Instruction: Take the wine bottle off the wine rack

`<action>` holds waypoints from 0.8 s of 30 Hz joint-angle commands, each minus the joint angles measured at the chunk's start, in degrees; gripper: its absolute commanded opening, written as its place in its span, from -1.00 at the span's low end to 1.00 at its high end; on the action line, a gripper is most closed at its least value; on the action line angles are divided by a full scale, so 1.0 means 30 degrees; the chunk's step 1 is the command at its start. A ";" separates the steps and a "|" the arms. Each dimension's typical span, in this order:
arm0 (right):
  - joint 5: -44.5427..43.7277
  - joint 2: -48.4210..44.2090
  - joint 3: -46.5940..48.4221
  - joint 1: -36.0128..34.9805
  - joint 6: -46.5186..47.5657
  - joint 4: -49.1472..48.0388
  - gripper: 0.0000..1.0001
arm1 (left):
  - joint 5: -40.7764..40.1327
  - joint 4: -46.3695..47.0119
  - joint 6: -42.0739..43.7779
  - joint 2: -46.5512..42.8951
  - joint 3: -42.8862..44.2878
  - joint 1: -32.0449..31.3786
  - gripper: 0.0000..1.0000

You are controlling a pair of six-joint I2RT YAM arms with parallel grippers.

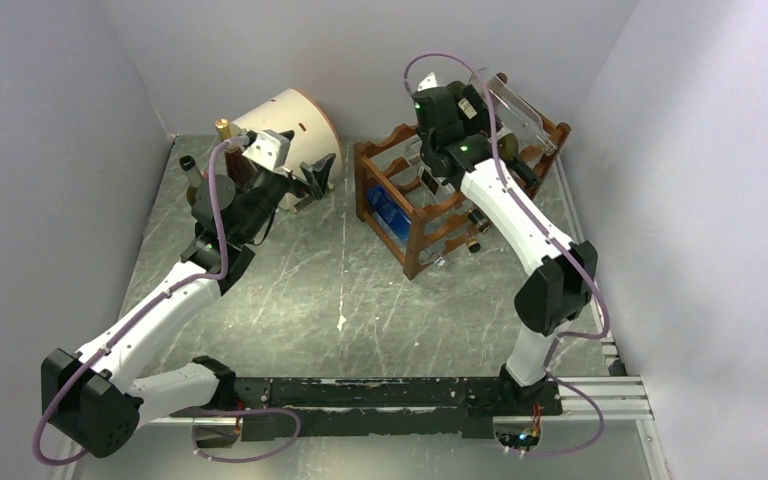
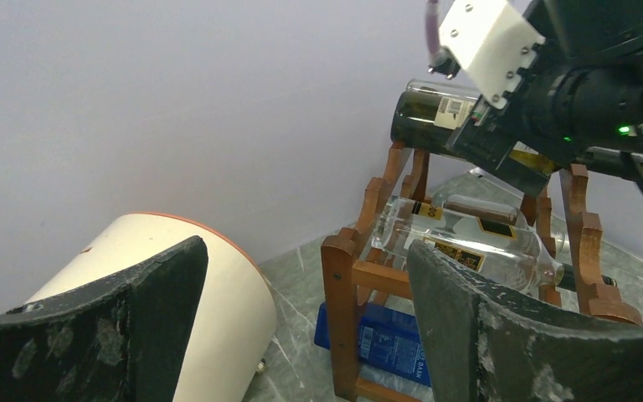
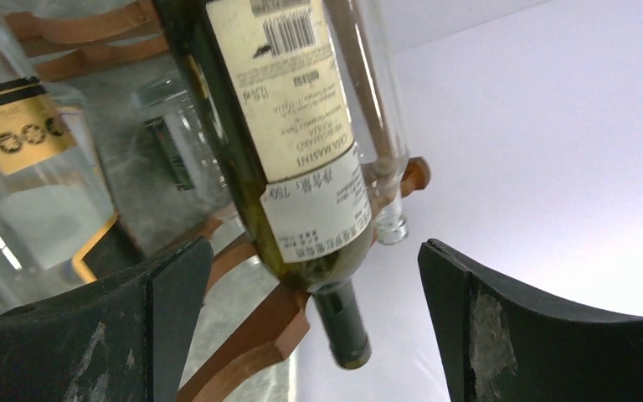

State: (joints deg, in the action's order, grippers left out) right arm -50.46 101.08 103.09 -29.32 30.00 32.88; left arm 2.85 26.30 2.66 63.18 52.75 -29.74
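The reddish-brown wooden wine rack (image 1: 430, 205) stands at the back right of the table, and it also shows in the left wrist view (image 2: 343, 285). A dark green wine bottle (image 3: 289, 142) with a white label lies on the rack's top rail, also seen from the left wrist (image 2: 431, 117). My right gripper (image 3: 314, 260) is open above the rack (image 3: 251, 335). Its jaws stand on either side of the bottle's shoulder and neck without touching. In the top view the right gripper (image 1: 495, 125) hides most of the bottle. My left gripper (image 2: 306, 251) (image 1: 315, 178) is open and empty, left of the rack.
A cream cylindrical drum (image 1: 290, 120) lies on its side at the back left (image 2: 209, 310). Two bottle tops (image 1: 224, 128) show beside it. Clear glass bottles (image 2: 469, 243) lie in the rack, and a blue bottle (image 2: 389, 339) lies on its lowest tier. Walls close in on three sides.
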 commanded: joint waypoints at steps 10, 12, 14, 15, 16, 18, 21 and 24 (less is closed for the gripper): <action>-0.1983 0.2617 0.1878 0.1320 0.4189 -0.2423 0.99 | -0.0298 0.0609 0.0345 -0.0170 -0.0125 -0.0078 0.85; -0.1636 0.2810 0.1867 0.1596 0.4074 -0.2474 1.00 | -0.0277 0.0609 0.0319 -0.0197 -0.0123 -0.0063 0.84; -0.1509 0.3007 0.1741 0.1784 0.4139 -0.2583 1.00 | -0.0274 0.0615 0.0315 -0.0174 -0.0123 -0.0078 0.84; -0.1442 0.3143 0.1769 0.1843 0.4135 -0.2564 1.00 | -0.0284 0.0633 0.0316 -0.0171 -0.0123 -0.0078 0.84; -0.1361 0.3289 0.1838 0.1905 0.4083 -0.2521 1.00 | -0.0318 0.0610 0.0294 -0.0149 -0.0123 -0.0063 0.85; -0.1226 0.3617 0.1995 0.2020 0.3973 -0.2413 1.00 | -0.0311 0.0578 0.0272 -0.0140 -0.0108 -0.0076 0.84; -0.1029 0.3925 0.2093 0.2164 0.3826 -0.2310 1.00 | -0.0253 0.0577 0.0259 -0.0141 -0.0122 -0.0078 0.84; -0.0814 0.4186 0.2199 0.2347 0.3698 -0.2178 1.00 | -0.0233 0.0548 0.0184 -0.0112 -0.0094 -0.0078 0.85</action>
State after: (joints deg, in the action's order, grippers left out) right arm -53.15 112.64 107.35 -23.77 41.21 26.92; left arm 2.70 26.30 3.07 63.18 52.73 -29.74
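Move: The wine bottle on the rack's top tier has its middle about 4 cm ahead of the right hand, 4 cm to its right and 5 cm below, with the neck running back and to the right. A clear bottle lies beyond it, roughly 9 cm ahead and 10 cm right of the hand; the square clear bottle sits a tier lower, some 4 cm back and 7 cm left. From the left hand the wine bottle lies about 12 cm ahead and 40 cm right. Bring the right gripper in around the body of the wine bottle, fingers kept wide open: go forward some 5 cm, bearing right by about 3 cm after the start and sinking about 4 cm, mostly late. Finish the wrist's roll early, about 10 degrees with the hand's left side dipping, and tip slightly down so the fingers straddle the labelled part. Don't close yet. ##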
